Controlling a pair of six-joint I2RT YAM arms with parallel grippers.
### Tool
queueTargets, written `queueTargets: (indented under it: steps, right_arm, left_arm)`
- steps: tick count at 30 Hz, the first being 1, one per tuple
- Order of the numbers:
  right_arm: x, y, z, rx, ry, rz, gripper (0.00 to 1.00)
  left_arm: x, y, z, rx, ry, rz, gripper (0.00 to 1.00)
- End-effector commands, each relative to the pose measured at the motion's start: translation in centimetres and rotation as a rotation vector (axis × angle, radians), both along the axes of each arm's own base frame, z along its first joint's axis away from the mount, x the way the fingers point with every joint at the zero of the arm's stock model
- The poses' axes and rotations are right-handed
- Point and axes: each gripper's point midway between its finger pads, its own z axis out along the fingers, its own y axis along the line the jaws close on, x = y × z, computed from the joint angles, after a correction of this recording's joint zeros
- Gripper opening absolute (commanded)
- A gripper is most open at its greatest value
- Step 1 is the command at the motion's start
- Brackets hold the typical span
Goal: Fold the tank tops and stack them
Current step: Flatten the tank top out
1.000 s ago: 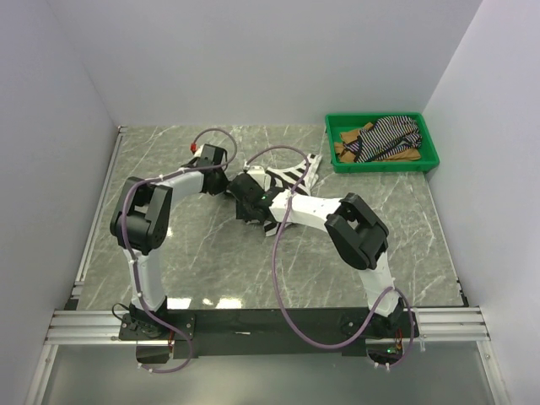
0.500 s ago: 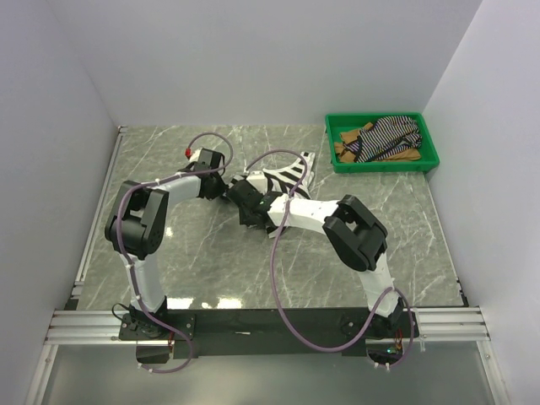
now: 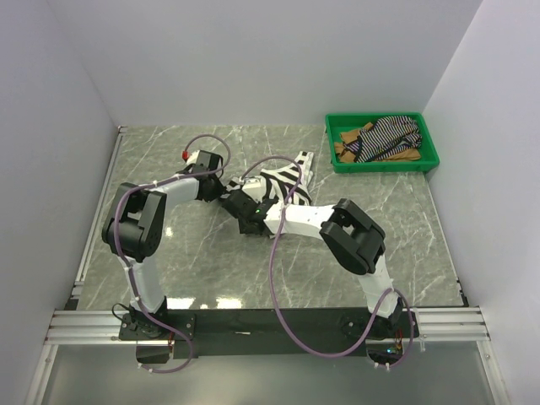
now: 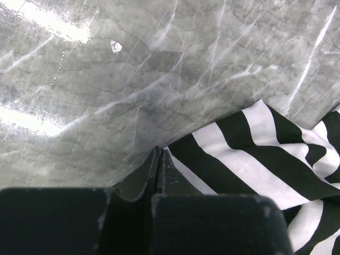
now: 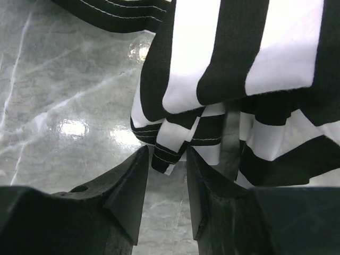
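Note:
The wide-striped tank top (image 3: 283, 179) lies bunched at mid-table. One corner of this wide-striped tank top (image 4: 255, 159) runs taut into the tips of my left gripper (image 4: 159, 151), which is shut on it; in the top view the left gripper (image 3: 226, 196) is at the cloth's left end. My right gripper (image 5: 166, 151) stands open, and a folded edge of the wide-striped tank top (image 5: 212, 69) dips between its fingertips. From above, the right gripper (image 3: 244, 211) sits just below the left one. The thin-striped tank top (image 3: 391, 134) and the tan-brown tank top (image 3: 347, 147) lie in the tray.
The green plastic tray (image 3: 385, 165) stands at the back right, near the right wall. White walls close in the marble table (image 3: 194, 261) on three sides. Purple cables loop over both arms.
My left gripper has shifted only slightly left and toward the front, keeping hold of the wide-striped top's corner. The right gripper has moved slightly toward the front and its jaws have narrowed a little.

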Motion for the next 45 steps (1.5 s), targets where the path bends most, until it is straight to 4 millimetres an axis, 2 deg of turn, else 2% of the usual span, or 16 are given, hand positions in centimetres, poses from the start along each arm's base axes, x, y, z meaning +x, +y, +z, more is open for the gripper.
queueTargets:
  steps: [1,2,6,8,11,12,14,15,18,20,21,24,30,36,39,45]
  right_arm:
    - [0.3,-0.9,-0.3,-0.045,-0.023,-0.020,0.41]
    - [0.3,-0.9,-0.3,-0.043,-0.026,-0.020,0.38]
    - [0.7,-1.1,1.3,-0.040,-0.053,-0.035,0.00]
    - [0.4,-1.4,2.6,-0.033,-0.059,-0.033,0.00]
    - [-0.1,-2.3,7.2,0.020,-0.100,-0.027,0.00]
    - [-0.5,-2.7,10.4,0.075,-0.135,-0.019,0.00]
    - [-1.1,-3.7,13.7,0.126,-0.165,-0.023,0.00]
    - [-1.5,-4.4,17.1,0.190,-0.209,-0.026,0.00]
    - [-2.9,-6.7,23.1,0.296,-0.281,-0.033,0.00]
    - [-3.4,-8.3,25.5,0.332,-0.314,-0.046,0.00]
    - [-4.1,-9.6,28.3,0.385,-0.359,-0.055,0.00]
    - [-5.3,-13.4,33.1,0.445,-0.451,-0.108,0.00]
    - [-8.1,-20.1,40.4,0.561,-0.616,-0.181,0.00]
    - [-10.3,-23.5,46.5,0.673,-0.752,-0.170,0.00]
    - [-10.3,-23.9,48.8,0.683,-0.800,-0.167,0.00]
    - [-6.9,-21.4,49.8,0.632,-0.833,-0.148,0.00]
  left_arm:
    - [0.5,0.4,2.2,-0.008,-0.059,0.024,0.00]
    - [0.5,0.5,2.2,-0.008,-0.059,0.025,0.00]
    - [0.3,0.8,2.6,-0.010,-0.060,0.032,0.00]
    - [0.0,0.9,3.4,-0.021,-0.073,0.034,0.00]
    - [-0.4,1.8,5.1,-0.049,-0.098,0.052,0.00]
    - [-0.4,2.4,6.6,-0.065,-0.126,0.067,0.00]
    - [-0.7,3.0,8.0,-0.085,-0.151,0.076,0.00]
    - [-0.8,3.8,8.8,-0.088,-0.163,0.087,0.00]
    - [-1.4,4.9,13.5,-0.109,-0.256,0.089,0.00]
    - [-2.4,5.4,17.2,-0.125,-0.328,0.082,0.00]
    - [-2.8,5.7,18.6,-0.126,-0.351,0.076,0.00]
    - [-5.8,6.6,26.2,-0.145,-0.512,0.072,0.00]
    - [-12.5,7.5,39.7,-0.219,-0.810,0.049,0.00]
    - [-17.3,7.2,49.1,-0.287,-1.009,-0.015,0.00]
    - [-17.6,7.1,51.6,-0.297,-1.056,-0.033,0.00]
    - [-13.9,6.0,51.0,-0.306,-1.040,-0.053,0.00]
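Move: The right gripper stands half open around a tank top corner lying between its fingertips, about 1 cm ahead of it and 1 cm below. From this hand the crumpled bulk spreads about 15 cm ahead and 9 cm right, and the green box sits some 30 cm ahead and 41 cm right. The shut left gripper already holds another corner; the right hand's corner lies about 11 cm back, 10 cm right and 2 cm below it. Shut the right gripper on the corner between its fingers, then swing both hands up off the table together, roughly 50 cm, keeping both pinches. Spread them on the way, the right hand some 23 cm to the right and the left about 7 cm left, while drawing both back, the left more, and tipping the fingers up towards level. ##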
